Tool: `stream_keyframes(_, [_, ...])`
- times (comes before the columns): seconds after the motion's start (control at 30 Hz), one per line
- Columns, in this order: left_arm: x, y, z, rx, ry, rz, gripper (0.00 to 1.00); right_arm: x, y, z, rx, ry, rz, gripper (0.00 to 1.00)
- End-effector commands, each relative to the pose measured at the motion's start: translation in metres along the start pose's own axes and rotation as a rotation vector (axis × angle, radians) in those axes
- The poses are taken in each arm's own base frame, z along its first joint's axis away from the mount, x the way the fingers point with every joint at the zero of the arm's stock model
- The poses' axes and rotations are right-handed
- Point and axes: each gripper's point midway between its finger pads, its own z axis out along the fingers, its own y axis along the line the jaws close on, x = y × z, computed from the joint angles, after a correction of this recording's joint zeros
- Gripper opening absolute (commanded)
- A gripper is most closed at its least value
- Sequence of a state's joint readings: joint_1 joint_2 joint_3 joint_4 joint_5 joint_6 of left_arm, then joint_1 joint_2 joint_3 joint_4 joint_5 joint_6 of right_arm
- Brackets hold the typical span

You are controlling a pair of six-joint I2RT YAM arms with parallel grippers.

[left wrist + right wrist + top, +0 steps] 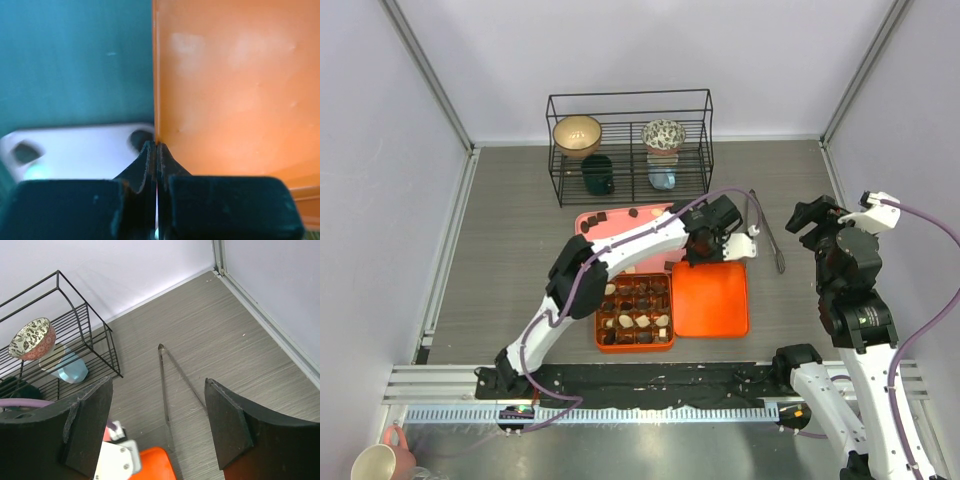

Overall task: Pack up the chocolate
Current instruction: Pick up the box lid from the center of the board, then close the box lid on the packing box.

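Chocolate pieces (635, 310), dark, tan and cream, sit in the cells of the orange gridded box (601, 330). A few more lie on the pink tray (588, 217) behind it. In the left wrist view two dark pieces (140, 137) rest on the pale tray. My left gripper (698, 255) (156, 146) is shut on the left rim of the flat orange lid (712, 300) (235, 90), at its far corner. My right gripper (828, 228) (160, 425) hangs open and empty over the table on the right.
Metal tongs (767, 232) (165, 390) lie on the table just right of the lid. A black wire rack (630, 145) (65, 340) at the back holds bowls and cups. Grey walls close in the table on the left, back and right.
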State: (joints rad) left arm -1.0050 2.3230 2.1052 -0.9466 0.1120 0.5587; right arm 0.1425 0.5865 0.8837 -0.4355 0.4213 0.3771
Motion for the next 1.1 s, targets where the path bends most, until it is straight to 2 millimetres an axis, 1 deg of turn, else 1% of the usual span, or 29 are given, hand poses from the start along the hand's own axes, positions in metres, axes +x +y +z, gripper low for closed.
stream_keyframes(0.0, [-0.038, 0.048, -0.104, -0.280, -0.125, 0.027, 0.00, -0.021, 0.006, -0.007, -0.012, -0.053, 0.072, 0.79])
stream_keyframes(0.03, [-0.042, 0.053, -0.117, -0.308, -0.142, 0.025, 0.00, -0.018, 0.004, -0.007, -0.004, -0.043, 0.071, 0.79])
stream_keyframes(0.07, [-0.045, 0.056, -0.136, -0.341, -0.162, 0.025, 0.00, -0.019, 0.004, -0.010, -0.007, -0.045, 0.084, 0.79])
stream_keyframes(0.13, [-0.047, 0.062, -0.157, -0.391, -0.176, 0.018, 0.00, -0.021, 0.003, -0.013, -0.007, -0.044, 0.094, 0.79])
stream_keyframes(0.17, [-0.049, 0.063, -0.174, -0.418, -0.195, 0.013, 0.00, -0.023, 0.004, -0.016, -0.012, -0.050, 0.109, 0.79])
stream_keyframes(0.27, [-0.047, 0.066, -0.202, -0.483, -0.206, 0.001, 0.00, -0.025, 0.004, -0.020, -0.014, -0.045, 0.124, 0.79])
stream_keyframes(0.3, [-0.047, 0.067, -0.221, -0.517, -0.225, -0.005, 0.00, -0.028, 0.006, -0.022, -0.019, -0.046, 0.140, 0.79])
stream_keyframes(0.37, [-0.043, 0.072, -0.241, -0.585, -0.224, -0.015, 0.00, -0.026, 0.007, -0.023, -0.025, -0.033, 0.153, 0.79])
stream_keyframes(0.4, [-0.041, 0.073, -0.259, -0.626, -0.239, -0.010, 0.00, -0.026, 0.011, -0.024, -0.038, -0.024, 0.180, 0.81])
stream_keyframes(0.43, [-0.039, 0.080, -0.276, -0.703, -0.247, -0.019, 0.00, -0.024, 0.014, -0.023, -0.044, -0.002, 0.195, 0.84])
stream_keyframes(0.47, [-0.037, 0.082, -0.285, -0.747, -0.247, -0.014, 0.00, -0.021, 0.019, -0.022, -0.060, 0.020, 0.208, 0.85])
stream_keyframes(0.5, [-0.026, 0.080, -0.297, -0.787, -0.230, 0.010, 0.00, -0.025, 0.029, -0.024, -0.093, 0.038, 0.245, 0.88])
stream_keyframes(0.53, [-0.023, 0.088, -0.314, -0.880, -0.233, 0.000, 0.00, -0.011, 0.040, -0.019, -0.117, 0.123, 0.251, 0.90])
stream_keyframes(0.57, [-0.018, 0.090, -0.319, -0.924, -0.220, 0.007, 0.00, -0.014, 0.051, -0.021, -0.158, 0.151, 0.276, 0.93])
stream_keyframes(0.6, [-0.006, 0.089, -0.317, -0.955, -0.181, 0.016, 0.00, -0.010, 0.060, -0.021, -0.184, 0.191, 0.294, 0.97])
stream_keyframes(0.63, [-0.005, 0.092, -0.341, -1.035, -0.207, 0.029, 0.00, 0.001, 0.078, -0.022, -0.245, 0.280, 0.343, 0.99])
stream_keyframes(0.67, [0.005, 0.094, -0.353, -1.094, -0.184, 0.018, 0.00, 0.004, 0.087, -0.022, -0.274, 0.316, 0.367, 1.00])
stream_keyframes(0.7, [0.009, 0.093, -0.361, -1.126, -0.173, 0.040, 0.00, 0.003, 0.097, -0.026, -0.312, 0.348, 0.401, 1.00])
stream_keyframes(0.73, [0.016, 0.089, -0.369, -1.175, -0.170, 0.090, 0.00, 0.008, 0.109, -0.029, -0.350, 0.411, 0.448, 1.00])
stream_keyframes(0.77, [0.022, 0.088, -0.378, -1.223, -0.153, 0.110, 0.00, 0.009, 0.115, -0.031, -0.364, 0.437, 0.478, 1.00])
stream_keyframes(0.8, [0.025, 0.084, -0.380, -1.254, -0.148, 0.143, 0.00, 0.011, 0.121, -0.033, -0.381, 0.468, 0.506, 1.00])
stream_keyframes(0.83, [0.027, 0.081, -0.375, -1.290, -0.160, 0.174, 0.00, 0.013, 0.127, -0.033, -0.400, 0.495, 0.531, 1.00])
stream_keyframes(0.87, [0.033, 0.075, -0.390, -1.333, -0.116, 0.266, 0.00, 0.019, 0.139, -0.039, -0.438, 0.570, 0.598, 1.00])
stream_keyframes(0.9, [0.032, 0.071, -0.399, -1.375, -0.134, 0.294, 0.00, 0.029, 0.143, -0.038, -0.444, 0.620, 0.632, 1.00])
stream_keyframes(0.93, [0.032, 0.065, -0.396, -1.408, -0.136, 0.333, 0.00, 0.030, 0.151, -0.037, -0.474, 0.642, 0.678, 1.00])
stream_keyframes(0.97, [0.034, 0.059, -0.409, -1.439, -0.116, 0.391, 0.00, 0.049, 0.158, -0.040, -0.477, 0.766, 0.760, 0.99])
stream_keyframes(1.0, [0.033, 0.055, -0.410, -1.448, -0.116, 0.427, 0.00, 0.048, 0.168, -0.039, -0.525, 0.788, 0.811, 1.00])
stream_keyframes(1.03, [0.032, 0.051, -0.412, -1.463, -0.122, 0.449, 0.00, 0.054, 0.174, -0.040, -0.553, 0.844, 0.857, 1.00])
stream_keyframes(1.07, [0.037, 0.045, -0.413, -1.469, -0.093, 0.507, 0.00, 0.073, 0.178, -0.044, -0.536, 0.976, 0.971, 1.00])
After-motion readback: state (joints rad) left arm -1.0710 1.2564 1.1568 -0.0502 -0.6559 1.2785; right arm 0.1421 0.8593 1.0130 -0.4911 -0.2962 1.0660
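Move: The orange lid is already pinched by its far rim in the left hand; its middle lies some 9 cm back, 4 cm right and 2 cm below. The filled box is about 12 cm back and 14 cm left, the pink tray 5 cm ahead and 14 cm left, both some 5 cm lower. From the right hand the lid's middle lies about 22 cm left, 7 cm back and 27 cm below, the tongs 10 cm ahead, 9 cm left and 30 cm below. The lid is carried steeply up about 30 cm, then increasingly leftward over the pink tray, while the left hand keeps its shut pinch and tips its fingers from down to forward, some 70 degrees. The empty right hand swings about 15 cm left towards the lid in the later half, rolling its left side up and turning counter-clockwise, its fingers opening fully. ##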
